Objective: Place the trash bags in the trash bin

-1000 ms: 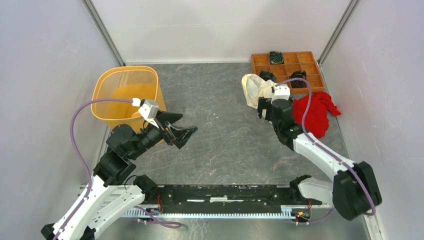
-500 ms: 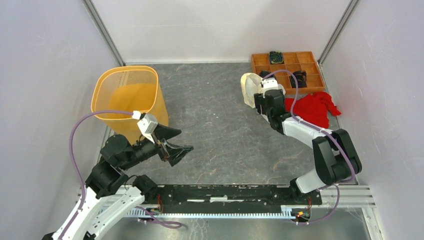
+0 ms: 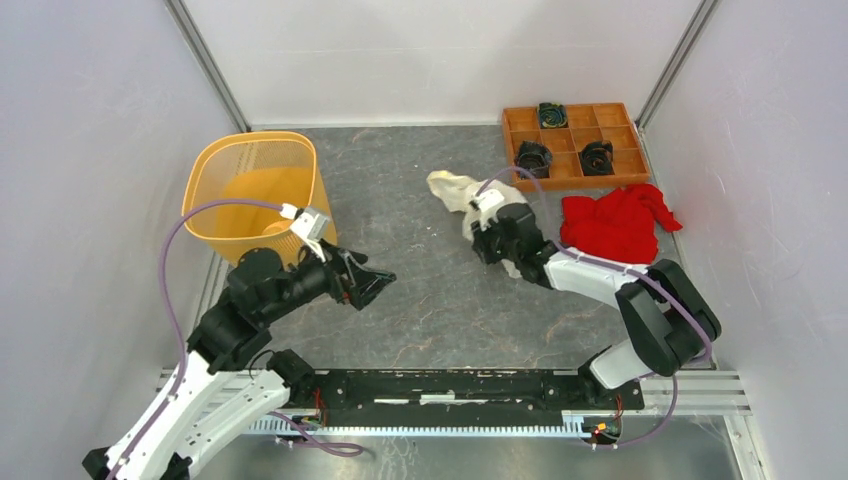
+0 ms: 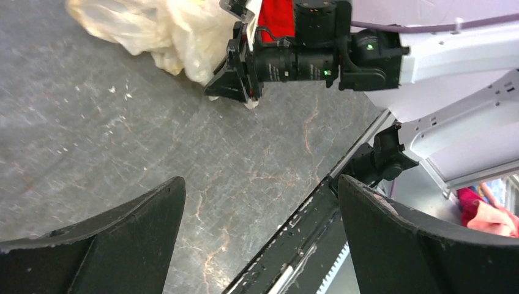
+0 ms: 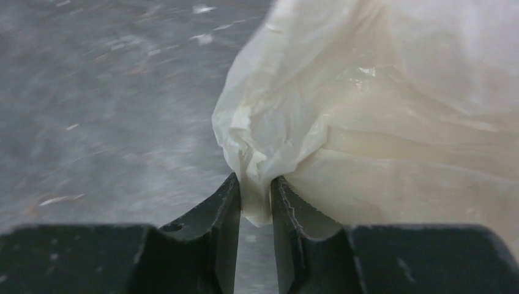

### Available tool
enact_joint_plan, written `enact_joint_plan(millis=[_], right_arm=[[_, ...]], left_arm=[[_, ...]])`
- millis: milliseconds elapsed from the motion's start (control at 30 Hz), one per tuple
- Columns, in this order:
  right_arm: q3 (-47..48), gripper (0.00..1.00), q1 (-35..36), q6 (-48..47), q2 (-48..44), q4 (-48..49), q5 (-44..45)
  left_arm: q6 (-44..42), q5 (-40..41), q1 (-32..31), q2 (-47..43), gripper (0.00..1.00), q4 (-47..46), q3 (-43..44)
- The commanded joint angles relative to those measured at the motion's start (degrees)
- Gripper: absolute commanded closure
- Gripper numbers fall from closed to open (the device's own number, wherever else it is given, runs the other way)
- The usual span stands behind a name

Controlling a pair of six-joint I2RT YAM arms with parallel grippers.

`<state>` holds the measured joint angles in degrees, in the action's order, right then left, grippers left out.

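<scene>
The trash bag (image 3: 450,190), crinkly cream-white plastic, lies on the grey table right of centre. My right gripper (image 3: 480,228) is low at its near-right end. In the right wrist view this gripper (image 5: 256,184) is shut on a pinched fold of the bag (image 5: 367,110). The left wrist view shows the bag (image 4: 159,27) and the right gripper (image 4: 232,76) from the side. The orange-yellow lattice trash bin (image 3: 250,185) stands upright at the far left. My left gripper (image 3: 375,283) hovers open and empty just right of the bin, its jaws wide apart (image 4: 260,184).
A red cloth (image 3: 615,225) lies behind the right arm. An orange compartment tray (image 3: 575,130) with black parts sits at the back right. White walls enclose the table on three sides. The black base rail (image 3: 450,385) runs along the near edge.
My right gripper closed on the bag and pulled it left and nearer, away from the tray. The left gripper swung slightly right and stayed open.
</scene>
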<state>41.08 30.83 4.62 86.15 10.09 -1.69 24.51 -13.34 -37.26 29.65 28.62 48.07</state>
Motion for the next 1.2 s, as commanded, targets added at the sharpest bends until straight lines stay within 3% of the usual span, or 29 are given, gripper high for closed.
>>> enact_joint_plan(millis=[0,133,400,500,633,900,1167], right_arm=[[-0.52,0.71,7.75,-1.22,-2.37,-0.24,-6.47],[-1.56,0.79,12.14,-1.69,-3.54,-2.87,-9.26],[-11.39,0.92,12.06,-0.68,-13.40,-1.22,-14.31],[-12.17,0.99,12.07,-1.52,-16.06,-1.84,-18.48],[-11.07,1.00,12.05,-3.06,-21.25,-6.18,-19.11],[-13.40,1.00,12.05,-7.47,-30.09,-12.49,-13.43],[-14.24,1.00,12.08,-6.02,-32.79,-16.12,-13.86]], left_arm=[[8.30,-1.46,-0.13,4.72,0.00,-8.84,-3.41],[8.37,-0.86,-0.21,10.59,0.00,-9.42,-4.37],[10.73,5.85,-0.20,20.47,0.00,-10.94,-1.70],[9.85,6.92,-0.26,25.57,0.00,-12.08,0.67],[5.73,7.68,-0.45,31.58,0.02,-9.73,4.42],[1.13,4.14,-0.45,30.87,0.00,-9.43,0.18],[0.08,14.70,-0.45,29.09,0.00,-5.00,-0.35]])
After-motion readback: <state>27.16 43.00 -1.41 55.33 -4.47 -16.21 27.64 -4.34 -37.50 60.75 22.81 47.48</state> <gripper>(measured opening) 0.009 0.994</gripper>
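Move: Below and beyond the open left hand, the white trash bag's middle lies about 28 cm ahead, 13 cm to its right and 26 cm down. The right hand already has a pinch of the bag between its fingers, with the middle some 9 cm ahead, 3 cm left and 2 cm down. From this right hand, the red cloth lies about 24 cm right and 6 cm ahead. The trash bin stands roughly 22 cm ahead of the left hand, 20 cm to its left and 17 cm lower. Pulling the white bag back about 15 cm towards the base, the right hand first swings left too, then eases back to the right and lifts slightly, turning nearly 30 degrees counter-clockwise while its fingers shut fully on the bag. Meanwhile the left hand, kept wide open, sinks about 13 cm and goes forward and a little right towards the bag's loose end, tipping its fingers down. ##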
